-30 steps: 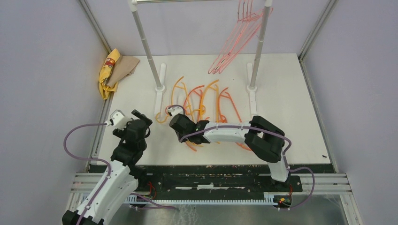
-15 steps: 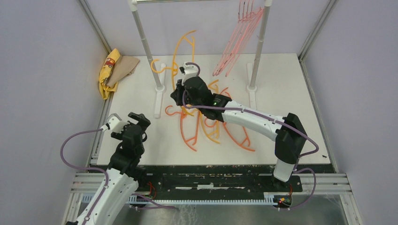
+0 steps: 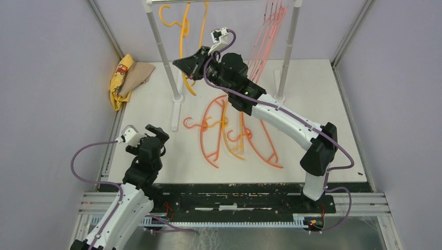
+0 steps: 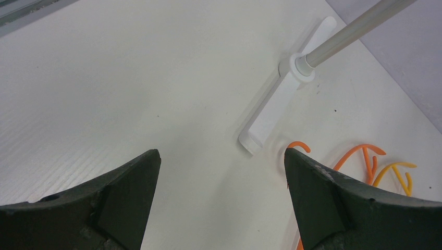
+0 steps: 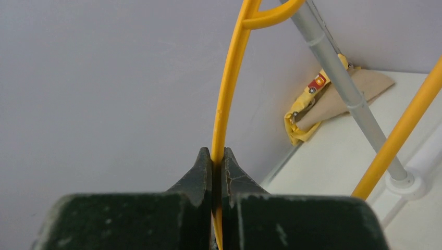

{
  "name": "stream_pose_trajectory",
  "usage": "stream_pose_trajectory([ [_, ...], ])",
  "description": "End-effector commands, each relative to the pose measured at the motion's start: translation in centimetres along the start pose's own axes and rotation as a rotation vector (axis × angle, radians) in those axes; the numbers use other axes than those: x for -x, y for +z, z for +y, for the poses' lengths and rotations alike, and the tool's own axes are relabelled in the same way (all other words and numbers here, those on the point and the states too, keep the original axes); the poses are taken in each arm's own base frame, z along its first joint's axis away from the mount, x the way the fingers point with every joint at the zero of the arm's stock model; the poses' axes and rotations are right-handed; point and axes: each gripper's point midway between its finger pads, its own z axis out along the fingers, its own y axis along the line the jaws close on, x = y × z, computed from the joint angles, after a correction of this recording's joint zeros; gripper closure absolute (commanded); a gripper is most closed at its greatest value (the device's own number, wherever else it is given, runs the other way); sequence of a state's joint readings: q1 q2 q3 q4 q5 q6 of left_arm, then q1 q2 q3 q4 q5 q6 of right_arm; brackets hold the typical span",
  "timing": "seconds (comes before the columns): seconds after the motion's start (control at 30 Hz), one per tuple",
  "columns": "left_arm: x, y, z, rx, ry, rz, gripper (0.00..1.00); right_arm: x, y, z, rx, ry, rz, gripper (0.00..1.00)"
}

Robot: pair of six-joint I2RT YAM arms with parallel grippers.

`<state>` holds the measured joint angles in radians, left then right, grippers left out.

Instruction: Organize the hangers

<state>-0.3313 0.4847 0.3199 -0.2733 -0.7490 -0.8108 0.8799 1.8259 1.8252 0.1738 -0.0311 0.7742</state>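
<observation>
My right gripper (image 3: 188, 64) is shut on a yellow-orange hanger (image 3: 183, 37) and holds it high by the rack's left pole (image 3: 162, 52). Its hook (image 3: 168, 15) is up near the top bar. In the right wrist view the jaws (image 5: 217, 156) pinch the hanger's thin yellow bar (image 5: 229, 88). Other orange and yellow-orange hangers (image 3: 225, 136) lie tangled on the table between the rack's feet. Pale pink hangers (image 3: 267, 37) hang at the bar's right end. My left gripper (image 3: 158, 136) hovers open and empty over the table's near left; its wrist view (image 4: 221, 161) shows bare table between the fingers.
A yellow and tan cloth (image 3: 127, 77) lies at the table's back left corner. The rack's right pole (image 3: 288, 47) and both white feet (image 3: 177, 107) stand on the table. The left foot (image 4: 276, 109) and orange hanger ends (image 4: 365, 151) lie ahead of my left gripper.
My right arm has lifted the yellow-orange hanger off the table pile and carried it up and back to the rack's top bar. The left arm has barely moved.
</observation>
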Motion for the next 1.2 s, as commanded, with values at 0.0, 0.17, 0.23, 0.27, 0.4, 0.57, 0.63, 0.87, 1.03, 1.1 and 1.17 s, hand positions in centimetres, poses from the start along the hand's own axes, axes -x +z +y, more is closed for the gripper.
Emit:
stream_pose_trajectory([
  [0.0,1.2,0.2,-1.0,-0.023,-0.056,-0.040,0.05,3.7,1.7,2.2,0.104,0.040,-0.096,1.00],
  [0.17,1.4,0.1,-1.3,-0.031,-0.057,-0.036,0.05,5.0,3.6,2.0,0.164,0.083,-0.143,0.99],
  [0.23,1.4,0.0,-1.3,-0.032,-0.054,-0.038,0.05,5.8,3.9,1.7,0.172,0.098,-0.172,1.00],
  [0.27,1.3,0.1,-1.2,-0.032,-0.053,-0.038,0.05,6.1,4.0,1.5,0.170,0.107,-0.188,1.00],
  [0.4,1.0,0.2,-1.2,-0.035,-0.046,-0.033,0.05,6.3,4.4,0.1,0.132,0.132,-0.213,1.00],
  [0.57,0.8,0.3,-1.2,-0.034,-0.038,-0.027,0.05,6.6,5.0,-0.7,0.130,0.156,-0.235,1.00],
  [0.63,0.8,0.3,-1.1,-0.033,-0.037,-0.030,0.05,6.4,5.3,-0.7,0.147,0.164,-0.230,1.00],
  [0.87,0.5,0.4,-0.8,-0.027,-0.027,-0.031,0.05,6.2,4.6,-0.3,0.169,0.159,-0.221,0.99],
  [1.03,0.3,0.6,-0.9,-0.026,-0.024,-0.026,0.05,7.1,5.0,-1.6,0.095,0.185,-0.251,0.99],
  [1.1,0.3,0.6,-0.9,-0.023,-0.022,-0.026,0.05,7.1,5.6,-2.1,0.064,0.209,-0.241,0.99],
  [1.17,0.3,0.6,-0.9,-0.024,-0.021,-0.026,0.05,6.9,6.2,-2.6,0.048,0.233,-0.236,0.99],
])
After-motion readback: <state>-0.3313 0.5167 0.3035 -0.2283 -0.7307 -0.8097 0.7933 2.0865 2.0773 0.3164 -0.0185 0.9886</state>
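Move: The right fingers hold a yellow hanger. The stretch of white rail it is being taken to lies about 10 cm ahead of them, level sideways and some 20 cm higher. The left post stands about 10 cm ahead and 5 cm left. The hung pink hangers are roughly 10 cm ahead, 32 cm right and 8 cm up. From the idle left hand, that rail stretch is about 19 cm ahead, 19 cm right and 52 cm up. With the yellow hanger still pinched in its shut fingers, the right hand carries it forward about 8 cm towards the rail, quickly at first, then slowing to a near halt before a last small creep. Its height only wavers by a centimetre or two, while the wrist rolls about 15 degrees, left side rising. ##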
